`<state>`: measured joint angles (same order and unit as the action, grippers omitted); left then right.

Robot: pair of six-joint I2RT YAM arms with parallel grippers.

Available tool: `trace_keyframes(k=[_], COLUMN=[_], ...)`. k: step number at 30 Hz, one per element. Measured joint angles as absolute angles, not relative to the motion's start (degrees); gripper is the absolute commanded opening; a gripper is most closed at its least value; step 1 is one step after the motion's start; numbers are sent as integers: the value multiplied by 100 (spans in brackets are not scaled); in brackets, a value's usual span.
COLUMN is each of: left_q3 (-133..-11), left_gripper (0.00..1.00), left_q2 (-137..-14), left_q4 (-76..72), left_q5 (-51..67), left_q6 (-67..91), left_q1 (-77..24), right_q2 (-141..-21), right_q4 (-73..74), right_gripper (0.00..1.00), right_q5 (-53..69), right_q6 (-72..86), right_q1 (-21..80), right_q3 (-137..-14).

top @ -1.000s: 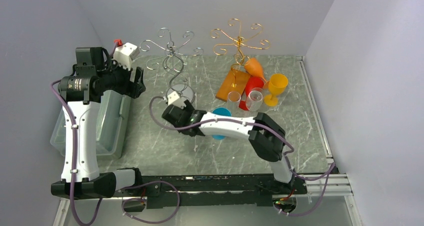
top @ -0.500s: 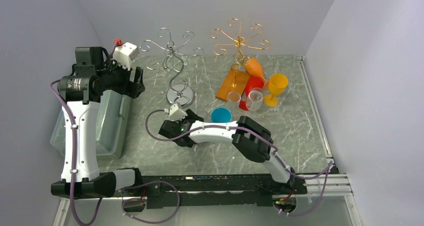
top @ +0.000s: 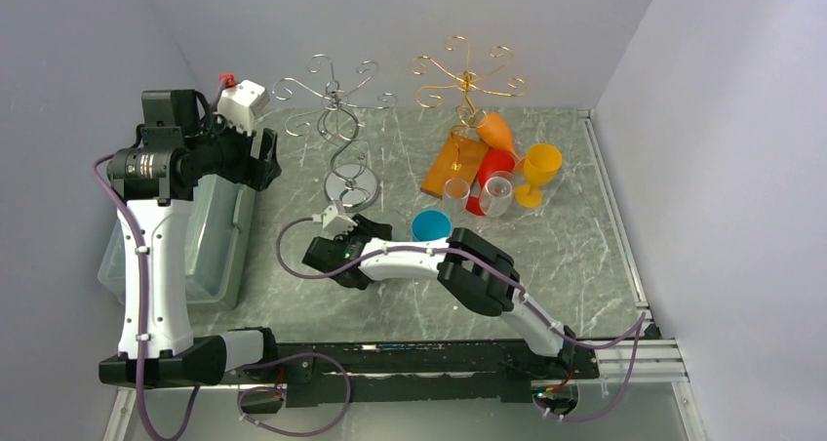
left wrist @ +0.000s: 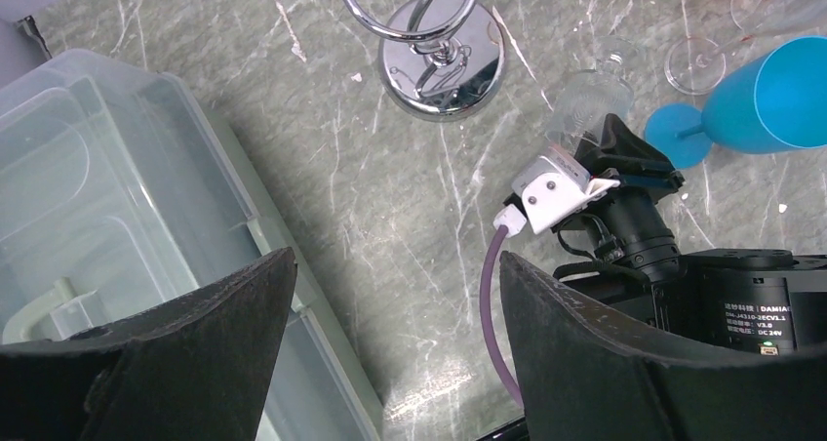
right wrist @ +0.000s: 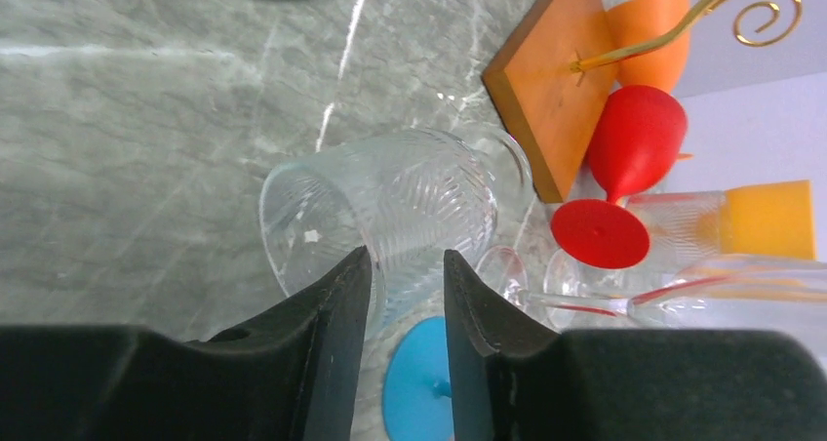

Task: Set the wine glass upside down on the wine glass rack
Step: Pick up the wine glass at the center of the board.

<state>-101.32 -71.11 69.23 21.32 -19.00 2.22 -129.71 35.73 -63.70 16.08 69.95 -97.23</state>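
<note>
A clear ribbed wine glass (right wrist: 410, 192) lies on its side on the marble table, rim toward my right wrist camera; it also shows in the left wrist view (left wrist: 585, 100). My right gripper (right wrist: 405, 256) (top: 363, 228) is low over it, jaws narrowed to a small gap with the glass wall showing between them. I cannot make out whether the pads touch it. My left gripper (left wrist: 398, 258) (top: 268, 158) hangs open and holds nothing, above the bin's edge. A silver wire rack (top: 336, 95) with a round base (left wrist: 444, 65) stands behind the glass. A gold rack (top: 466, 70) stands on an orange board (right wrist: 556, 80).
A blue glass (top: 431, 224) stands beside my right arm. By the orange board are red (top: 495, 168), orange (top: 497, 129), yellow (top: 539, 168) and two clear glasses (top: 497, 192). A clear plastic bin (top: 210, 236) sits at the left table edge.
My right gripper has turned and come lower and its jaws have narrowed around the clear glass. The left arm has stayed put.
</note>
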Motion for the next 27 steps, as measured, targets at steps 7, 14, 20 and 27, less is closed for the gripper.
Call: trace_keyframes(k=[7, 14, 20, 27], left_q3=[-10132, -10278, -10549, -10475], left_gripper=[82, 83, 83, 85], left_q2=[-7116, -7150, -7177, -7137], left_q4=[6978, 7078, 7297, 7616], left_q5=[2112, 2088, 2132, 2443], left_q6=[-1900, -1905, -1925, -2032], left_q1=[222, 222, 222, 222], right_q2=[-12975, -12761, -11852, -9983], right_q4=[3454, 2626, 1920, 1752], right_gripper=[5, 0, 0, 0], right_q5=[-6982, -7579, -6949, -5474], right_q6=[1343, 443, 5, 69], right_q1=[7002, 7022, 7238, 7999], right_q3=[-9415, -8831, -8079, -7734])
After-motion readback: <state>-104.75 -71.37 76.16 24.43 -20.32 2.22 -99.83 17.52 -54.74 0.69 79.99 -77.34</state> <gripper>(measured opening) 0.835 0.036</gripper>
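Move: The clear wine glass lies on its side, mouth to the right hand, its middle about 4 cm ahead and 3 cm below; the open fingers are already at its upper rim. The blue cup stands roughly 8 cm to the right and 1 cm back, another clear glass about 13 cm right and 4 cm ahead, the silver rack's base some 9 cm ahead and 7 cm left. From the left hand the wine glass lies about 22 cm right, 6 cm ahead and 30 cm below. The right hand pinches the glass's rim, then lifts it about 12 cm while drawing back some 8 cm. ##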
